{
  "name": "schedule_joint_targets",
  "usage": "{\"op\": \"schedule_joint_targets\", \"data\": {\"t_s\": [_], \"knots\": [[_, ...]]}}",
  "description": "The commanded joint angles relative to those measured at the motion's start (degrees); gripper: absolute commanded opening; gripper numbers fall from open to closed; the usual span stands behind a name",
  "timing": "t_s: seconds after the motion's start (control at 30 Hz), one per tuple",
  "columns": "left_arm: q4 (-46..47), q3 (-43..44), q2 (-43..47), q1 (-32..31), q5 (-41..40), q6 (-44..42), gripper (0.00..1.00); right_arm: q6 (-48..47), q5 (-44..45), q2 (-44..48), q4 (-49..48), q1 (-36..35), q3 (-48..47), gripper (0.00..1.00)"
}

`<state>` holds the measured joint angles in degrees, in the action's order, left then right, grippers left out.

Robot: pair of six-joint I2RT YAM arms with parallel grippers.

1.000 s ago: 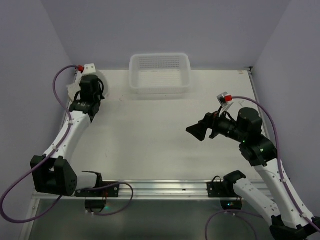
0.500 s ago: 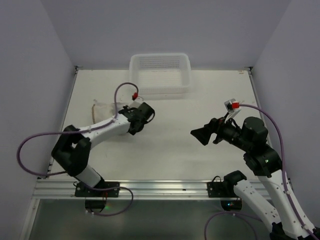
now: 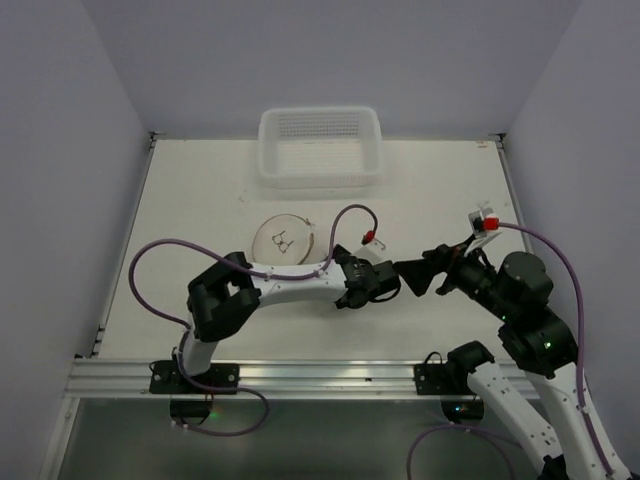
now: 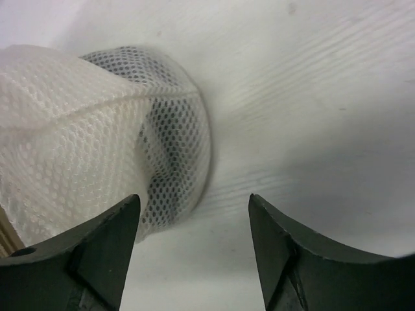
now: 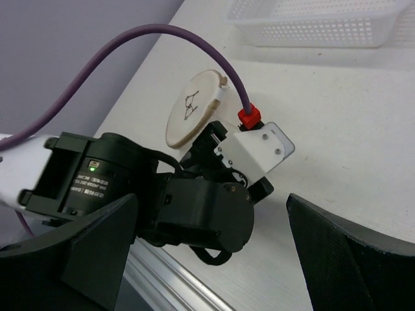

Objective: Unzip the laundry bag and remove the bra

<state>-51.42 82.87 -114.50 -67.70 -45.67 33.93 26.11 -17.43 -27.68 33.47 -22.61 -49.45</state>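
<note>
The laundry bag (image 3: 283,238), a round whitish mesh drum, lies on the table left of centre with its bra icon facing up. It also shows in the right wrist view (image 5: 194,107) and fills the left of the left wrist view (image 4: 97,142). My left gripper (image 3: 342,262) is open and empty just to the right of the bag, its fingertips (image 4: 123,227) near the bag's edge. My right gripper (image 3: 405,272) is open and empty, close behind the left wrist, which fills the space in front of its jaws (image 5: 211,246). No bra or zipper pull shows.
A white perforated plastic basket (image 3: 320,175) stands at the back centre of the table and shows in the right wrist view (image 5: 311,32). The left arm's purple cable (image 3: 160,250) loops over the table. The aluminium rail (image 3: 320,375) runs along the near edge.
My left arm has swung from the far left corner to the table's centre, and the bag has come with it, from the corner to left of centre. My right gripper has shifted slightly right.
</note>
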Motion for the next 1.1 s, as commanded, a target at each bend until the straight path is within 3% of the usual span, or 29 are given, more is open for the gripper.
{"op": "schedule_joint_targets", "data": {"t_s": [0.0, 0.07, 0.17, 0.33, 0.4, 0.47, 0.53, 0.63, 0.87, 1.07], "knots": [[7.20, 3.87, 5.42, -1.20, 7.51, 0.96, 0.72, 0.26, 3.45, 2.36, 1.15, -0.15, -3.28, 0.99], [10.54, 4.75, 8.93, -1.20, 10.06, 0.26, 0.83, 0.17, 4.77, 4.03, 1.68, -0.15, -4.59, 0.99], [15.81, 5.37, 14.46, -1.20, 16.21, 0.25, 0.90, -0.44, 6.97, 5.27, 1.86, -0.15, -5.91, 0.99], [14.96, 2.22, 24.66, -0.42, 16.41, 7.79, 0.91, 0.17, 8.73, 3.08, 2.30, -0.15, -6.62, 0.99], [14.42, -1.90, 28.61, 2.21, 17.88, 14.03, 0.91, 0.35, 8.29, 1.50, 1.77, -0.15, -6.71, 0.99], [15.99, -11.56, 35.98, 6.06, 18.86, 19.99, 0.91, 0.35, 7.50, -1.14, 0.02, -0.15, -6.80, 0.99], [18.62, -21.89, 43.19, 9.85, 21.66, 23.09, 0.91, 0.35, 6.63, -4.29, -1.12, -0.15, -6.71, 0.99], [22.92, -29.24, 50.06, 18.11, 25.19, 25.30, 0.91, 0.52, 3.90, -8.07, -2.97, -0.15, -6.36, 0.99], [26.63, -30.05, 46.39, 32.96, 26.77, 16.80, 0.93, 1.05, -0.15, -12.21, -7.45, -0.15, -3.90, 0.99], [33.48, -27.33, 34.19, 37.20, 32.40, 5.90, 0.96, 0.88, -1.20, -13.19, -7.81, -0.15, -1.79, 0.99]]}}
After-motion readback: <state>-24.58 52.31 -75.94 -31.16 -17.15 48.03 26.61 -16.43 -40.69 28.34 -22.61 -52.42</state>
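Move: The laundry bag lies on the table just left of the left hand, free of its fingers. Its tilted lid has its middle about 13 cm left of that hand, 5 cm ahead and some 4 cm higher. The zip pull is about 10 cm ahead, 7 cm left and 4 cm up; the white basket stands some 28 cm ahead, 6 cm left and 3 cm lower. From the right hand, the lid is about 15 cm ahead, 17 cm left and 20 cm below. The left hand heads for the bag's lid by an arc: up some 17 cm and 8 cm to the right, clear of the bag, then some 20 cm left, forward and down to the lid, turning about 60 degrees counter-clockwise as its fingers open wider; contact can't be seen. The right hand, still wide open, lifts and draws back, then comes forward and down, ending about 5 cm farther forward. ##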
